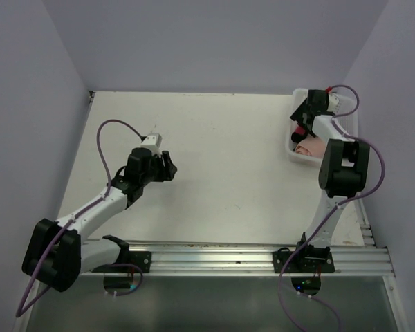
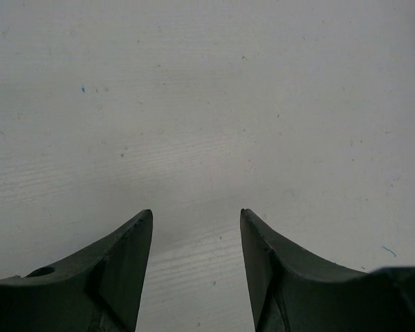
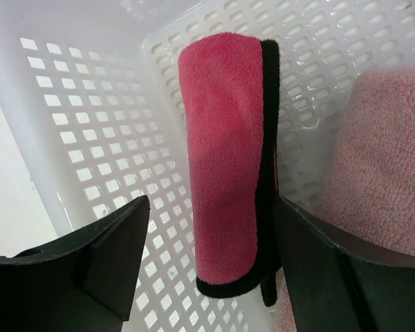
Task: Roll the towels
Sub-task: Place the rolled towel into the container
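Observation:
Both towels lie in the white perforated basket [image 3: 90, 138] at the table's far right. The smaller red cloth [image 3: 225, 159] with black trim is rolled into a tube against the basket wall. The salmon-pink terry towel [image 3: 387, 159] sits just right of it. My right gripper [image 3: 211, 200] hangs over the roll, open, with its fingers on either side; the left one stands apart from the cloth. In the top view the right gripper [image 1: 303, 124] is inside the basket [image 1: 291, 142], above the red roll. My left gripper [image 2: 196, 213] is open over bare table, holding nothing.
The basket's walls close in around the right gripper on the left and far sides. In the top view the left gripper [image 1: 170, 166] is left of the table's middle. Purple walls bound the table on three sides.

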You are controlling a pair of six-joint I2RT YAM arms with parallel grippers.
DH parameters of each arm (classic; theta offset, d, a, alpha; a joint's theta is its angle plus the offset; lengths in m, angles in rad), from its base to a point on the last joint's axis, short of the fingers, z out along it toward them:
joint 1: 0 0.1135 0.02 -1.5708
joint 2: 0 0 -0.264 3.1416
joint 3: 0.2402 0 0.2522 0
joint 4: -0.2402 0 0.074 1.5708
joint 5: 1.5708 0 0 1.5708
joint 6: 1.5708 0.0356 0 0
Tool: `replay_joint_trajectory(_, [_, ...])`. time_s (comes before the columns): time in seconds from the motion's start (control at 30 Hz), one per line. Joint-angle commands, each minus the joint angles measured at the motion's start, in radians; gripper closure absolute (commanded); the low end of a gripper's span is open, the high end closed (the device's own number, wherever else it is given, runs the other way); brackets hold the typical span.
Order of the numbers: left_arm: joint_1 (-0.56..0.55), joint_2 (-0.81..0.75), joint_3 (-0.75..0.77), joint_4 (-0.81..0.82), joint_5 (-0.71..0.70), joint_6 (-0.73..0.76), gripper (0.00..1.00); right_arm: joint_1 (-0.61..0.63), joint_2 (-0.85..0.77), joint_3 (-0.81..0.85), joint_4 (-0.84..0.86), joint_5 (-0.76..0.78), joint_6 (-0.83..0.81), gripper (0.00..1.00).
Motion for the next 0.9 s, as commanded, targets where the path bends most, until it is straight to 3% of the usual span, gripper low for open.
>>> replay_joint_trajectory(0.0, [0.007, -0.045, 0.058, 0.009, -0.013, 0.019, 0.42, 0.001, -0.101, 0.016, -0.006, -0.040, -0.017, 0.24])
replay_joint_trajectory(0.23, [0.007, -0.108, 0.097, -0.057, -0.053, 0.026, 0.35, 0.002, -0.298, -0.162, 0.139, -0.123, -0.081, 0.21])
replay_joint_trajectory(0.6, [0.008, -0.160, 0.204, -0.152, -0.139, 0.066, 0.24, 0.028, -0.776, -0.508, 0.263, -0.327, -0.145, 0.10])
replay_joint_trajectory(0.67, [0.015, -0.147, 0.245, -0.169, -0.175, 0.077, 0.23, 0.068, -0.836, -0.522, 0.188, -0.355, -0.188, 0.01])
replay_joint_trajectory(0.8, [0.027, -0.144, 0.284, -0.207, -0.228, 0.080, 0.22, 0.287, -0.976, -0.588, 0.053, -0.223, -0.264, 0.01])
replay_joint_trajectory(0.87, [0.033, -0.160, 0.293, -0.221, -0.261, 0.080, 0.22, 0.326, -1.042, -0.622, 0.007, -0.212, -0.247, 0.01])
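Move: The red rolled towel already lies free in the container, its middle about 2 cm ahead of my open right hand, 1 cm to its left and some 6 cm below. The rolled pink towel sits roughly 5 cm back and 5 cm right of that hand, at the same depth; the container's left wall is level with it, about 7 cm to the left. From my left hand the red roll is some 23 cm ahead, 47 cm right and 7 cm lower. I lift my right hand up out of the container, away from the red roll, then draw it back and swing it left past the left wall over bare table, ending about 19 cm higher, turned some 35 degrees counter-clockwise, fingertips tipping up and spreading to full width. My left hand, empty, rises about 12 cm and opens further. ##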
